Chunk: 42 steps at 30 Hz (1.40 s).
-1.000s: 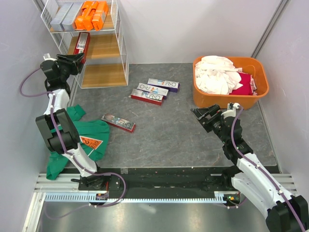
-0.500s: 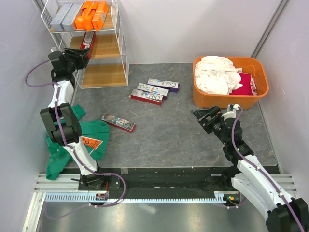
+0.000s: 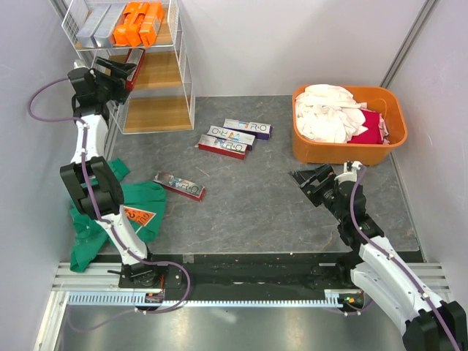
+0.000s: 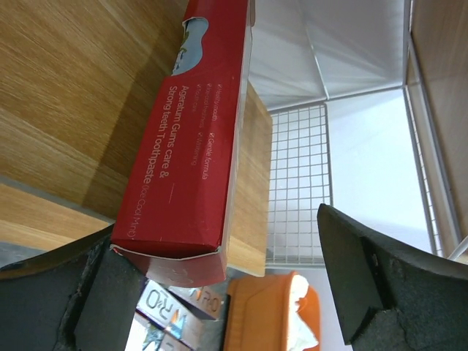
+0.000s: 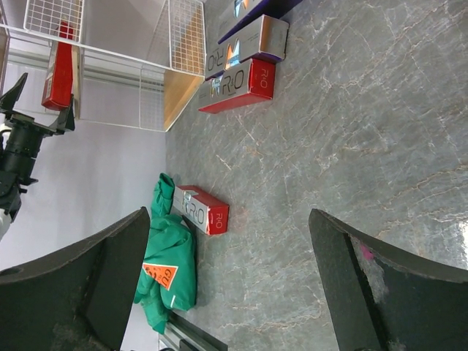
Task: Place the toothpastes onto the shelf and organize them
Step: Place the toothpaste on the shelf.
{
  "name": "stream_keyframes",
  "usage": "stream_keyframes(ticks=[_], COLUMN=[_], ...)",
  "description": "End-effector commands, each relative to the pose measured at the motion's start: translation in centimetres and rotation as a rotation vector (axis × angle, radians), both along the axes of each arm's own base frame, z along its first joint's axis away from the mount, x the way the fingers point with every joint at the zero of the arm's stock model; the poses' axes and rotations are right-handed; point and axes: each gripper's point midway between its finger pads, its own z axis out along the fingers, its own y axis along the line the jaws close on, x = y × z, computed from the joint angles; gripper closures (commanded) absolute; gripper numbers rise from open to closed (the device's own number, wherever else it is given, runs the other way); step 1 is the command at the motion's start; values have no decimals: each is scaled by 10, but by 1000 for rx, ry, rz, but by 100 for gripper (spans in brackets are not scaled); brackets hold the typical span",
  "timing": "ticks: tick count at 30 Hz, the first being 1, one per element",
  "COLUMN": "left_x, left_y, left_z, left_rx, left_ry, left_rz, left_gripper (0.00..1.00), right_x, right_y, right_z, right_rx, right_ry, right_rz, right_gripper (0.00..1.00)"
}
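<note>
My left gripper [image 3: 123, 73] is at the middle tier of the white wire shelf [image 3: 157, 113], jaws wide open. A red toothpaste carton [image 4: 190, 146] lies on that wooden board, its near end beside one finger [image 4: 73, 300], not gripped. Silver-grey cartons [image 3: 99, 22] and orange cartons [image 3: 139, 20] fill the top tier. Three R.O cartons [image 3: 232, 137] lie together on the grey floor. A red and silver carton [image 3: 179, 185] lies alone nearer the arms, also in the right wrist view [image 5: 201, 208]. My right gripper [image 3: 306, 178] hovers open over the floor, holding nothing.
An orange tub [image 3: 351, 152] of white and red laundry stands at the right. A green cloth [image 3: 121, 212] lies by the left arm's base, touching the lone carton's end. The shelf's bottom board is bare. Walls close in the left and back.
My left gripper has opened at the middle tier, leaving the red carton lying on the board. The right arm has barely shifted.
</note>
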Motion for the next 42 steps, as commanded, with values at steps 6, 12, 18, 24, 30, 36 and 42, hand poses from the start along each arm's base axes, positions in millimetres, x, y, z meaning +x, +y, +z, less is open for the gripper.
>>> stream_keyframes(ticks=[6, 12, 18, 24, 30, 36, 42], left_x=[-32, -42, -57, -61, -39, -14, 10], left_y=[-14, -23, -30, -28, -20, -16, -14], left_z=[-23, -24, -8, 0, 2, -2, -6], left_rx=[100, 81, 86, 104, 114, 118, 128], left_ry=[105, 106, 29, -14, -22, -22, -40], left_rz=[-87, -131, -131, -104, -101, -141, -189], left_gripper=[0, 4, 6, 20, 51, 57, 57], right_x=[-4, -5, -7, -8, -7, -6, -4], right_y=[1, 0, 1, 0, 0, -1, -1], right_z=[-7, -10, -12, -16, -19, -23, -24], right_rx=[-5, -6, -3, -6, -11, -22, -28], right_ry=[5, 13, 17, 24, 32, 44, 50], right_rz=[16, 17, 21, 19, 15, 12, 12], right_gripper=[2, 2, 2, 2, 2, 2, 2])
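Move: The red toothpaste lies lengthwise in the middle shelf, its near end between the left hand's open, one-above-other fingers; its middle is about 8 cm ahead, 1 cm right, at hand height. Bare middle-shelf board spreads some 8 cm right, 8 cm ahead and 3 cm below. On the top shelf, about 16 cm up and 9 cm ahead, orange toothpastes sit 8 cm right, grey ones 3 cm left. From the right hand, the red toothpaste is about 39 cm ahead, 57 cm left and 13 cm above. Backing out and sinking first, the left hand leaves the red toothpaste's near end, about 6 cm back, 6 cm down and a little right, tipping slightly nose-down. It then rises nearly 5 cm, levelling as its fingers close to just under half open, and drives forward some 6 cm, ending with the fingertips against the toothpaste's near end to push it deeper. ##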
